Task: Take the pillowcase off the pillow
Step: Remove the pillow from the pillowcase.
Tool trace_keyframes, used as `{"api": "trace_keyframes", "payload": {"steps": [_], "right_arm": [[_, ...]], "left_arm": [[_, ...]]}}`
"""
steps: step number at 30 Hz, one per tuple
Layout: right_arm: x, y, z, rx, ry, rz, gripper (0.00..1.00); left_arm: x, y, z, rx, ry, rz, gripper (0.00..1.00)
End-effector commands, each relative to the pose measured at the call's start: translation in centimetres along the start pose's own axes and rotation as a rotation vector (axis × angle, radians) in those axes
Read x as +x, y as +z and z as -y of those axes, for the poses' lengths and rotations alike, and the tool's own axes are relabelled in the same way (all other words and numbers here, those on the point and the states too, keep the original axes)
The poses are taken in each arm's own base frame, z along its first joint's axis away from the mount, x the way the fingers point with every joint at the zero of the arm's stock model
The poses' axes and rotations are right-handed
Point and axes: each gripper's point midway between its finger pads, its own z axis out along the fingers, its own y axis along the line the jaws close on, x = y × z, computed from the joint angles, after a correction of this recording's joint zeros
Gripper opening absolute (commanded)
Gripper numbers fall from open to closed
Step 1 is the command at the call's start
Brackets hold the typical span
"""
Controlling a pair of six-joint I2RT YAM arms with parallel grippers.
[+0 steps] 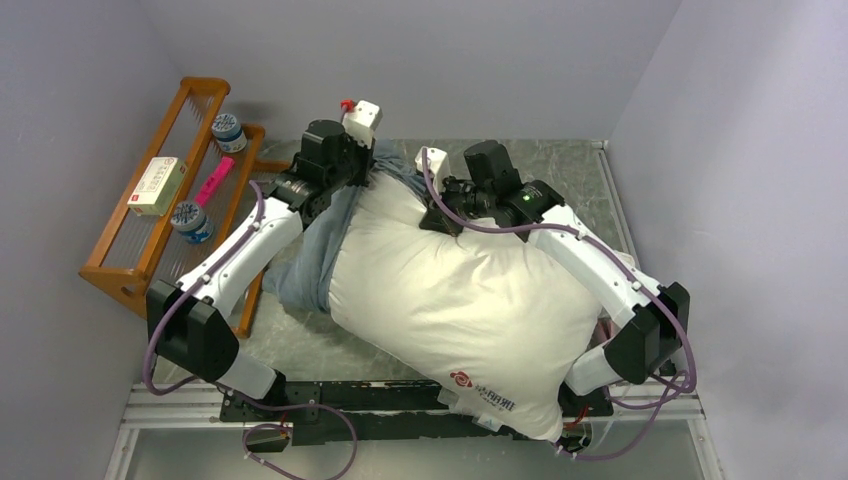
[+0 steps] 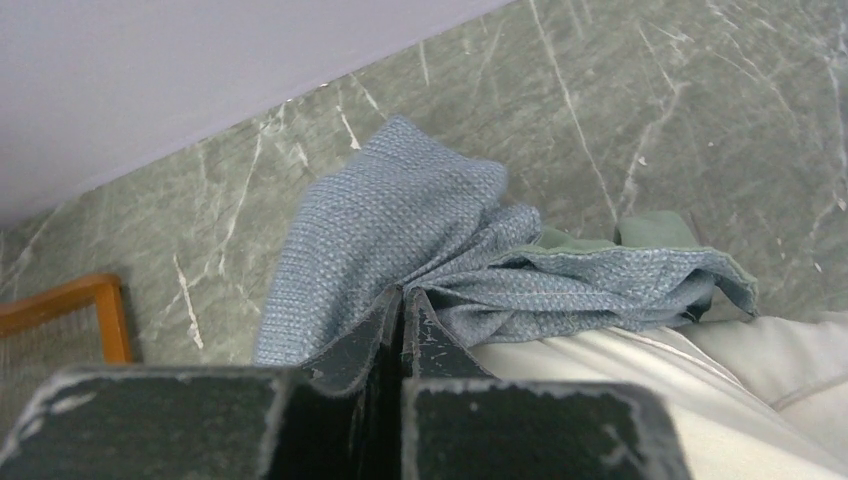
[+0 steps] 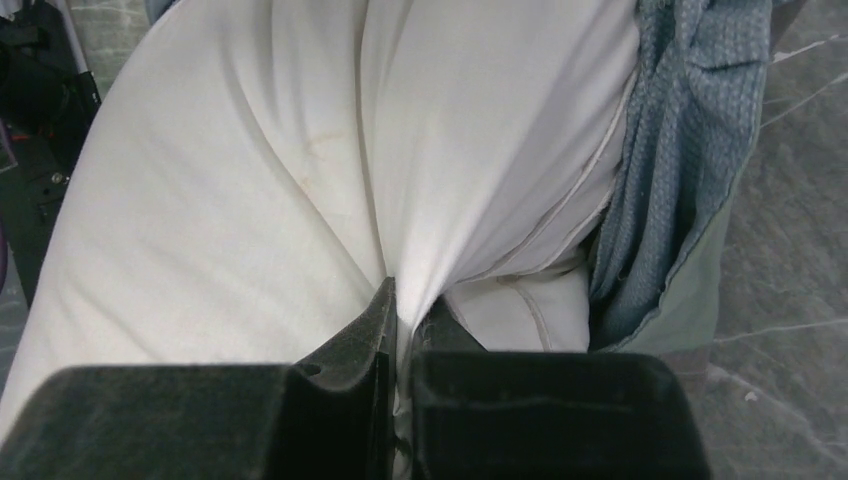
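The big white pillow [image 1: 460, 300] lies slantwise across the table, its red logo near the front edge. The grey-blue pillowcase [image 1: 305, 265] is bunched off its far left end and covers only that end. My left gripper [image 2: 405, 295] is shut on a fold of the pillowcase [image 2: 390, 210], whose creases run out from the fingertips; white pillow [image 2: 640, 370] shows just to its right. My right gripper [image 3: 400, 295] is shut on a pinch of the pillow [image 3: 250, 170], with the pillowcase [image 3: 680, 130] hanging at its right. From above, both grippers sit at the pillow's far end.
A wooden rack [image 1: 130, 270] stands at the left with two jars [image 1: 228, 130], a box [image 1: 158, 185] and a pink item [image 1: 213, 182]. Grey walls close in behind and on both sides. Green marbled tabletop [image 1: 560, 170] shows at the back right.
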Motion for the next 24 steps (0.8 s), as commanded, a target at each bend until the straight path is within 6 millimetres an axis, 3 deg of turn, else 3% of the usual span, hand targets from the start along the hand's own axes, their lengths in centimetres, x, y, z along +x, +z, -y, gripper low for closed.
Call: {"api": "trace_keyframes", "payload": {"steps": [1, 7, 24], "right_arm": [[0.1, -3.8, -2.4, -0.015, -0.014, -0.008, 0.0], [0.0, -4.3, -2.1, 0.01, -0.028, 0.003, 0.0], [-1.1, -6.3, -1.1, 0.081, -0.098, 0.074, 0.0]], "left_arm": [[-0.6, -0.4, -7.8, -0.284, -0.039, 0.013, 0.05], [2.4, 1.0, -9.7, -0.302, -0.124, -0.051, 0.05], [9.0, 3.9, -11.4, -0.321, -0.17, -0.242, 0.05]]}}
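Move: The left hand already pinches the bunched pillowcase, whose middle lies about 10 cm back, 7 cm left and 12 cm below. From this hand the pillow's middle is some 24 cm back, 20 cm right and 12 cm below; the wooden rack is level ahead, about 37 cm left and 22 cm below. The right hand, already gripping the pillow, has its middle about 15 cm back, 8 cm right and 9 cm below, and the pillowcase level ahead, some 19 cm left and 9 cm below. Left hand draws the still-pinched pillowcase edge down, forward and left, about 7 cm; right keeps its pillow grip. ##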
